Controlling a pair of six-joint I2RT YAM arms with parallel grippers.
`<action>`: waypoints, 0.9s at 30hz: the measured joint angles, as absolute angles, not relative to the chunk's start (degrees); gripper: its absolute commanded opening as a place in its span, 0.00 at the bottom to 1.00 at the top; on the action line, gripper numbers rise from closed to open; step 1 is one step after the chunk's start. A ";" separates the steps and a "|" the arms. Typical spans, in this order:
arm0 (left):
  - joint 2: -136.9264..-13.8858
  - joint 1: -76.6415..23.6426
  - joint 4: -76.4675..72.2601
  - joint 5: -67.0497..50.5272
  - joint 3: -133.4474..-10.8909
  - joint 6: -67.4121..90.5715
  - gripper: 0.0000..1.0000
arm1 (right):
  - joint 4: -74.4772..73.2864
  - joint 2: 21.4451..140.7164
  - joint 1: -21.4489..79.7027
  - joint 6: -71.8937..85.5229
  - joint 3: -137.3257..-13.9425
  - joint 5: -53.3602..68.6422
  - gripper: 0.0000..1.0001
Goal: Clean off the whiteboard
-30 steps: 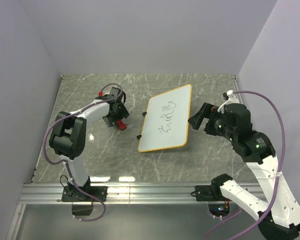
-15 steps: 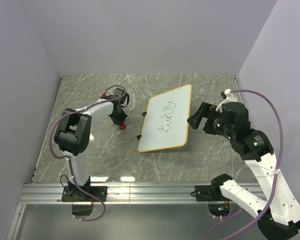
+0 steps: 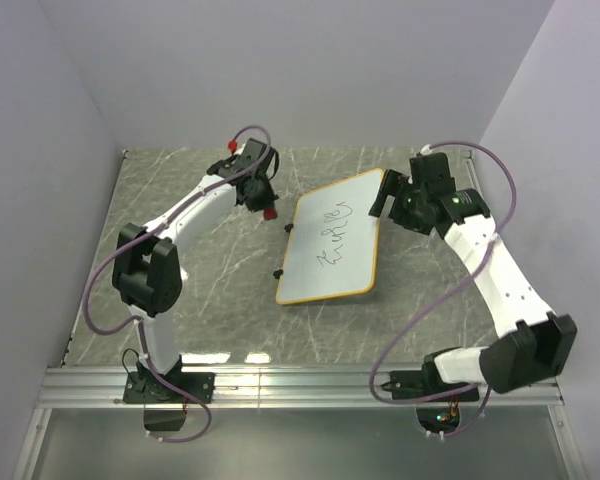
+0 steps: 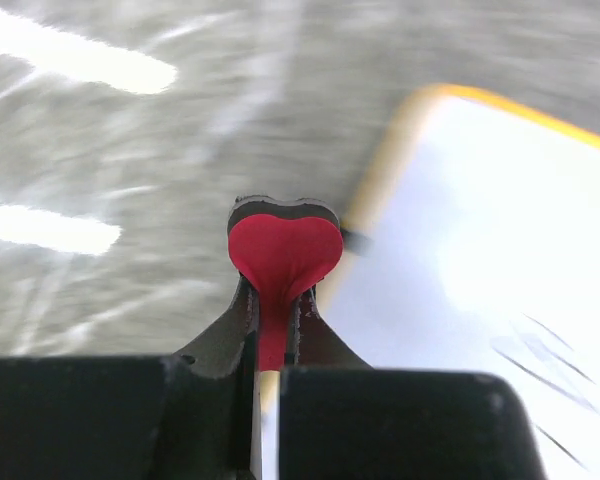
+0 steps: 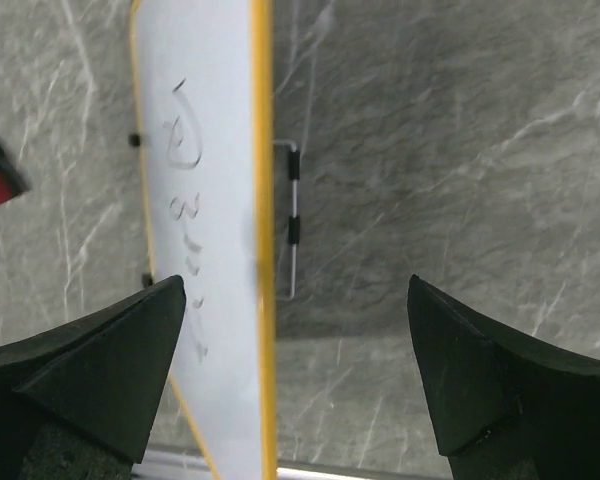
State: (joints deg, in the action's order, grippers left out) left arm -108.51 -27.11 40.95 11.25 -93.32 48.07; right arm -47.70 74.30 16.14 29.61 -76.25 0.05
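Observation:
The whiteboard (image 3: 332,238) lies flat at the table's middle, with an orange frame, dark scribbles and two black clips on its left edge. It also shows in the left wrist view (image 4: 500,260) and the right wrist view (image 5: 205,200). My left gripper (image 3: 267,211) is shut on the small red eraser (image 4: 283,255) and holds it just off the board's far left corner. My right gripper (image 3: 382,200) is open and empty above the board's far right corner; in the right wrist view its jaws (image 5: 295,300) straddle the board's orange right edge.
The table is grey marble-patterned (image 3: 200,280) with lavender walls on three sides. A metal rail (image 3: 300,385) runs along the near edge by the arm bases. A thin metal stand part (image 5: 293,215) shows beside the board's right edge.
My left gripper lifted the red eraser off the table and carried it right and away, toward the board's far left corner. My right gripper swung away and left, to the board's far right corner.

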 measured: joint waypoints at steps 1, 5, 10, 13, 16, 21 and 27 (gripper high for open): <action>-108.12 -28.01 41.04 10.28 -95.24 47.22 0.00 | -47.40 75.50 15.16 29.50 -76.40 0.16 0.98; -106.72 -31.31 40.51 4.29 -101.41 44.47 0.00 | -44.34 79.66 12.38 29.26 -76.58 1.78 0.91; -106.69 -35.16 39.51 -3.90 -105.65 41.39 0.00 | -39.05 82.87 11.75 29.56 -76.60 7.53 0.84; -107.48 -37.76 39.09 -7.62 -107.77 40.03 0.00 | -35.64 83.40 11.77 30.28 -76.03 10.94 0.77; -109.16 -39.88 38.83 -10.55 -110.37 39.05 0.00 | -32.71 83.31 11.86 31.14 -74.70 13.21 0.56; -112.18 -41.78 38.74 -14.15 -113.84 37.47 0.00 | -31.90 83.40 11.75 31.64 -73.28 14.04 0.40; -114.32 -42.41 38.81 -15.84 -114.59 36.56 0.00 | -30.92 83.40 11.73 31.42 -71.42 14.31 0.22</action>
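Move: The left hand already holds the red eraser. The whiteboard, its right side propped up, has its middle about 17 cm to this hand's right, 7 cm back and 3 cm below, with the raised right edge some 24 cm right, 5 cm back and 6 cm higher than the hand. For the open right hand, the grip spot on that right edge is about 5 cm ahead, 3 cm left and 4 cm down; the eraser is roughly 27 cm left, 10 cm ahead and 10 cm lower. Keeping its grip on the eraser, the left hand swings some 20 cm right, rising about 12 cm on the way and drawing back 7 cm, while it turns about 40 degrees clockwise and its left side dips, then starts to sink slightly over the board's right half. The right hand eases about 5 cm forward, 4 cm down and a little left to the raised right edge, closing from wide open to about a third, with one finger on each side of the board. ##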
